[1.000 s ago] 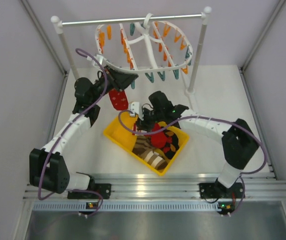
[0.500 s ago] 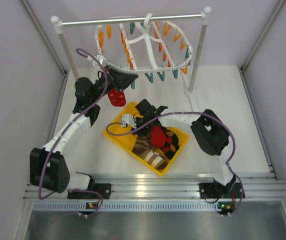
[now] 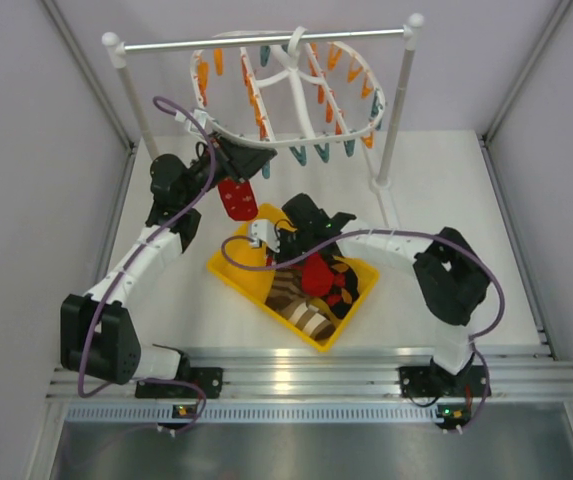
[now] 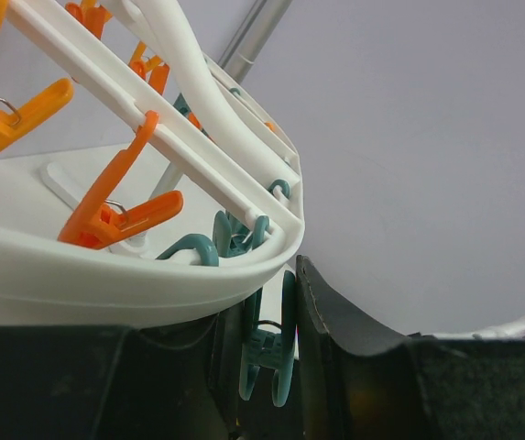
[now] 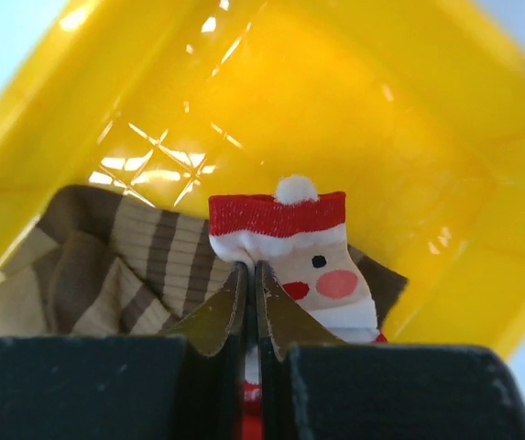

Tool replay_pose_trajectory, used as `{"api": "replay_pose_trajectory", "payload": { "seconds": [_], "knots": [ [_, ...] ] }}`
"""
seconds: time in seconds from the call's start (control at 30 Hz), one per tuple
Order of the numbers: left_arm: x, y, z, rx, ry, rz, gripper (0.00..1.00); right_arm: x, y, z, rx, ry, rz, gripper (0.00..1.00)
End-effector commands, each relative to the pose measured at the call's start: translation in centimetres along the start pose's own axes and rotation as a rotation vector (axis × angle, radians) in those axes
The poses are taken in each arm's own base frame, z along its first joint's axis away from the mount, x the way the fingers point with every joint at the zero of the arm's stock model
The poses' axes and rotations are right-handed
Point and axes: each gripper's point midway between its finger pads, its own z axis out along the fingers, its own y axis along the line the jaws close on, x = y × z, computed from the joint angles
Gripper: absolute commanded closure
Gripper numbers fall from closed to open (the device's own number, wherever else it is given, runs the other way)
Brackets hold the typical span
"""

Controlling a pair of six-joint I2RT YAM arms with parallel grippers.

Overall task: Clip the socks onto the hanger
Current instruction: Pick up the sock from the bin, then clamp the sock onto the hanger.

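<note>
The white round hanger [image 3: 291, 75], with orange and teal clips, hangs from the rail at the back. My left gripper [image 3: 238, 160] is at its near rim. In the left wrist view that gripper [image 4: 268, 295] is shut on a teal clip [image 4: 276, 344] under the rim [image 4: 152, 275]. One red sock [image 3: 236, 198] dangles just below it. My right gripper [image 3: 288, 240] reaches into the yellow bin. In the right wrist view it [image 5: 251, 273] is shut, pinching the white trim of a red Santa sock [image 5: 312, 247]; the sock's red body [image 3: 316, 272] lies in the bin.
The yellow bin [image 3: 228, 270] also holds a brown-and-cream striped sock [image 3: 291, 300], seen too as the striped sock [image 5: 125, 257] beside my right fingers, and a dark argyle sock [image 3: 344, 285]. The rail stand's posts [image 3: 391, 120] rise behind the bin.
My right gripper has gone from open to shut on the Santa sock in the bin, and the right arm's elbow has shifted. The left gripper stays shut on the clip.
</note>
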Motion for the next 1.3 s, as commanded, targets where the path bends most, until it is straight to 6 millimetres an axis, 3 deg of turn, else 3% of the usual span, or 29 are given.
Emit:
{"api": "replay_pose_trajectory", "payload": {
  "seconds": [0.0, 0.03, 0.07, 0.1, 0.13, 0.2, 0.23, 0.27, 0.37, 0.57, 0.77, 1.27],
  "knots": [
    [-1.7, -0.8, 0.4, 0.023, -0.029, 0.014, 1.0, -6.8, -2.5, -5.3, 0.131, -0.253, -0.001, 1.0],
    [-1.8, -0.9, 0.4, 0.023, -0.032, 0.014, 1.0, -6.4, -2.4, -5.6, 0.14, -0.266, 0.055, 1.0],
    [-1.9, -1.0, 0.4, 0.023, -0.036, 0.013, 1.0, -7.2, -2.8, -7.1, 0.172, -0.309, 0.07, 1.0],
    [-1.9, -0.9, 0.4, 0.02, -0.035, 0.01, 1.0, -8.1, -4.3, -8.5, 0.231, -0.372, 0.082, 1.0],
    [-1.9, -0.8, 0.4, 0.018, -0.035, 0.006, 1.0, -7.3, -4.0, -8.7, 0.239, -0.383, 0.161, 1.0],
    [-1.9, -0.9, 0.4, 0.017, -0.034, 0.001, 1.0, -9.2, -6.0, -12.3, 0.343, -0.504, 0.179, 1.0],
    [-1.9, -0.8, 0.4, 0.012, -0.034, -0.005, 1.0, -8.8, -5.7, -12.7, 0.342, -0.537, 0.251, 1.0],
    [-1.9, -0.7, 0.4, 0.007, -0.034, -0.011, 1.0, -9.8, -6.0, -14.6, 0.379, -0.601, 0.252, 1.0],
    [-1.9, -0.5, 0.3, -0.008, -0.036, -0.035, 1.0, -11.2, -6.8, -17.8, 0.475, -0.731, 0.305, 1.0],
    [-1.6, 0.3, 0.1, -0.049, -0.039, -0.079, 1.0, -12.8, -8.4, -21.6, 0.629, -0.874, 0.443, 1.0],
    [-1.3, 1.3, 0.1, -0.106, -0.035, -0.141, 1.0, -14.7, -8.8, -23.1, 0.695, -0.94, 0.471, 1.0],
    [-1.3, 3.2, 0.1, -0.204, -0.035, -0.144, 1.0, -17.2, -7.2, -23.5, 0.739, -0.976, 0.402, 1.0]
  ]
}}
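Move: The right gripper already pinches the Santa sock by its cuff down in the bin; the open clip held by the left gripper is about 5 cm ahead of it, 1 cm left and some 28 cm up. Next clip: 6 cm to the right of that one and 2 cm farther out; the hung sock's middle: 6 cm to its left, 1 cm farther out, 9 cm lower. The striped sock lies 7 cm back, 6 cm right, just below. From the left hand the cuff is 5 cm back, 1 cm right and 28 cm down. Keep the right fingers shut on the cuff and lift the sock fast out of the bin, about 25 cm up and a little forward, towards the clip. Swing right on the way, then ease partly back left, turning the fingers clockwise and up from steeply down to nearly level. With the left gripper keep the clip squeezed, easing it forward and down some 2 cm each while it tips about 10 degrees. ##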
